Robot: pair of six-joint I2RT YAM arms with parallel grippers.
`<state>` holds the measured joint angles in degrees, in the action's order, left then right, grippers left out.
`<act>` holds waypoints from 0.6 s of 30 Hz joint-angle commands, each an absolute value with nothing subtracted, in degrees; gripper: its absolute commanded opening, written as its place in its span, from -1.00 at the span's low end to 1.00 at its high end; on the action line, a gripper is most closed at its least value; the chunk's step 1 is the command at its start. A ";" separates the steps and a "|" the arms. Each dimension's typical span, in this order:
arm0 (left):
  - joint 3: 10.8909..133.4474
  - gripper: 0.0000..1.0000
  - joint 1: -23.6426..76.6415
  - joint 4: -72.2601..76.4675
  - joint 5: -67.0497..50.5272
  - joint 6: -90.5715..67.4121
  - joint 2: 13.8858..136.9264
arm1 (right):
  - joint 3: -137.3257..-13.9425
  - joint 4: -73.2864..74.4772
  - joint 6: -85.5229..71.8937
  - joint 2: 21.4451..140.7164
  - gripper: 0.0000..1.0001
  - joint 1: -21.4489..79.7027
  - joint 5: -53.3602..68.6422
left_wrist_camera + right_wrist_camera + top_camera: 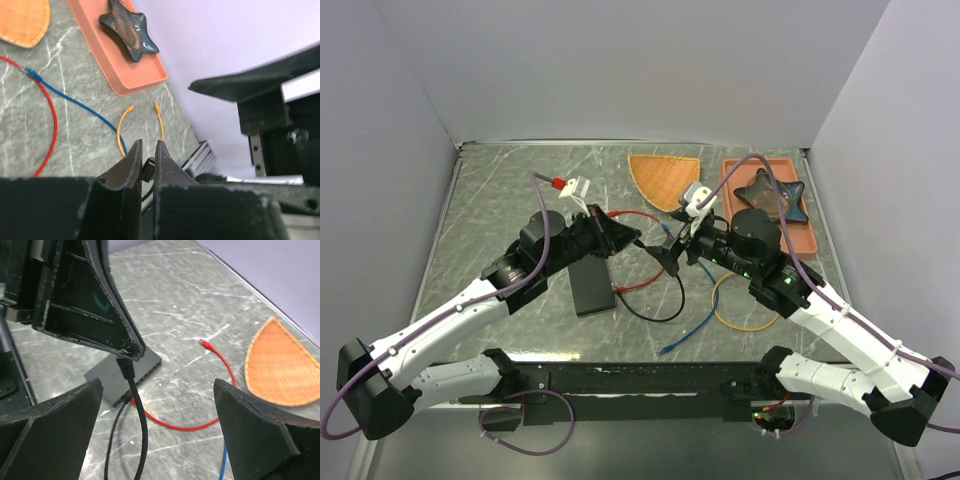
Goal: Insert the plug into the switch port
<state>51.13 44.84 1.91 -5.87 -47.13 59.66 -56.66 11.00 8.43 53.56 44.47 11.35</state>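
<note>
The flat black switch box lies on the table below my left gripper; its sockets run along the long edge facing right. My left gripper is shut on the black plug, held in the air above the box's far right corner. In the right wrist view the plug's boot hangs from the left fingers, and the black cable drops to the table. My right gripper is open and empty just right of the plug, its jaws wide apart.
A red cable, a blue cable and a yellow cable loop lie right of the box. An orange wicker fan and a salmon tray holding a dark star-shaped dish sit at the back right.
</note>
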 commanded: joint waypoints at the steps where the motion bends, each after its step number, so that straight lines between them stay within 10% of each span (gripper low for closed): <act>1: 53.35 -0.98 45.09 1.06 -0.27 -56.51 56.78 | -59.59 10.82 9.66 54.93 0.97 48.93 1.60; 12: 53.08 -0.98 45.09 -0.97 0.53 -61.44 56.86 | -60.29 4.94 17.75 62.22 0.75 63.01 -20.56; 18: 52.73 -0.98 45.09 -0.53 0.53 -61.35 56.69 | -60.29 1.06 19.34 63.98 0.27 65.04 -28.03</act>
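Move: The right hand, empty and wide open, goes for the black cable's plug, which the left hand already grips at its fingertips. The plug lies about 5 cm to the right hand's left, 1 cm back and some 4 cm below. On the table some 28 cm below the right hand, the black switch is about 14 cm left and 2 cm back; the red cable's loop is roughly 7 cm ahead and 3 cm left. Leftward and down, about 4 cm each, the right hand comes in on the plug's cable end jutting from the left fingertips; its wrist turns clockwise with its left side dipping, and its wide-open fingers start closing around the cable boot. The left hand keeps its pinch on the plug, drifting some 1.5 cm left and tipping roughly 10 degrees. ##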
